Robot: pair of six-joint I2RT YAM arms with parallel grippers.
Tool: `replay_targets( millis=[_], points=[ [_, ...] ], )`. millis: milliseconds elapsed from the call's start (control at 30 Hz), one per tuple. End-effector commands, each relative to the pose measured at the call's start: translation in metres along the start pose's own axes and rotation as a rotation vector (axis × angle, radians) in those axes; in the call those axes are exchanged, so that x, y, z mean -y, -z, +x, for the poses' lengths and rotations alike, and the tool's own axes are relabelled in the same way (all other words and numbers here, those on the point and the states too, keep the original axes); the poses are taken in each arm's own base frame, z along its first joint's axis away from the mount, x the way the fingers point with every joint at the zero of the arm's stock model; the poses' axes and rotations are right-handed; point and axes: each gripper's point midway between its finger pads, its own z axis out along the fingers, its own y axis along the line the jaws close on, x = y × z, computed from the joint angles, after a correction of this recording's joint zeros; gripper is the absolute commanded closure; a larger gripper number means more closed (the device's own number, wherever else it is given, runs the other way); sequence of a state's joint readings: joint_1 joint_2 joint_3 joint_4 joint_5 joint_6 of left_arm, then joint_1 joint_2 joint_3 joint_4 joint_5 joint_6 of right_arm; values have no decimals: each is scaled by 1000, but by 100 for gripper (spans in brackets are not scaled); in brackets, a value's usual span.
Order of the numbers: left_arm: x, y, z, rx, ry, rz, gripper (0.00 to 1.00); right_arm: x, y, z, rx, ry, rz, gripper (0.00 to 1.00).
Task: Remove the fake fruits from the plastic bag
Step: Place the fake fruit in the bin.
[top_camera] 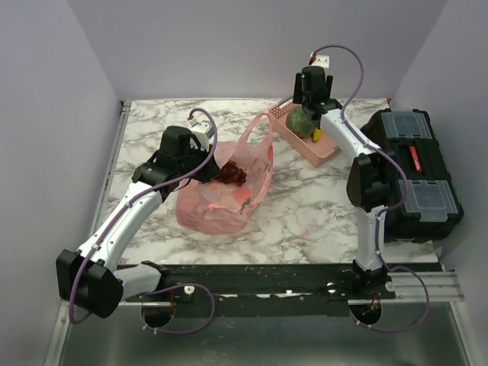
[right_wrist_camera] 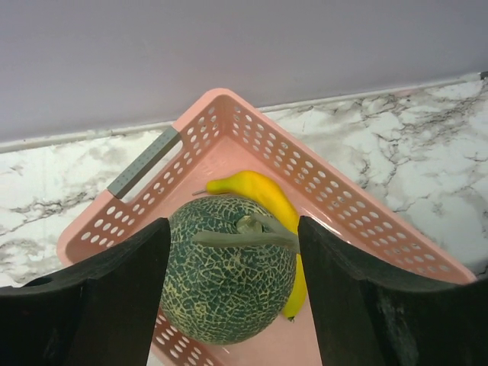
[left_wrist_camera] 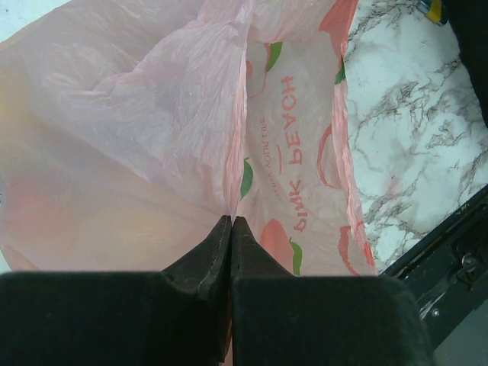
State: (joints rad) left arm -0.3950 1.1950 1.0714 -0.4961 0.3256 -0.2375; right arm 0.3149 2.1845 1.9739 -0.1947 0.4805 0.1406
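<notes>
The pink plastic bag lies mid-table, with a dark grape bunch showing at its mouth. My left gripper is shut on a fold of the bag's thin film, fingertips pressed together. At the back, my right gripper hangs open over the pink basket. The green melon rests in it between the spread fingers, next to a yellow banana. The top view shows the same melon and banana. What else is in the bag is hidden.
The pink lattice basket stands at the back right of the marble table. A black toolbox fills the right edge beside the right arm. Walls close in the left, back and right sides.
</notes>
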Motion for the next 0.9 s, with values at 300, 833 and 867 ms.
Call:
replay_targets(
  millis=[300,833,867],
  points=[
    [10,8,-12,43,-9,28,100,43,73,-71,100,-58,68,24],
    [12,7,-12,40,-3,39,100,-1,166,72,-218,-264,-394,26],
    [12,7,-12,39,-3,41,100,-5,170,85,-255,-275,-418,26]
  ],
)
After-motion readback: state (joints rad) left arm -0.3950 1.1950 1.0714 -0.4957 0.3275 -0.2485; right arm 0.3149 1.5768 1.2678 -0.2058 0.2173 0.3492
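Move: The next fruit is the bunch of grapes in the plastic bag, roughly 27 cm back and 27 cm to the left of the open right hand, about 13 cm lower. The just-released melon lies some 5 cm back, 3 cm left and 9 cm below this hand; the middle of the bin is about 8 cm straight back and 14 cm down. From the left hand, the grapes lie about 5 cm ahead, 3 cm right and 12 cm below. With its fingers staying wide open, the right hand leaves the melon, lifting about 10 cm while it draws back, then keeps coming back faster and sinks by about as much again, ending some 16 cm back towards the bag and grapes, near its starting height. On the way down the wrist rolls its left side up about 15 degrees and begins turning left, while the still left hand keeps its pinch on the bag's rim and holds the mouth open. ##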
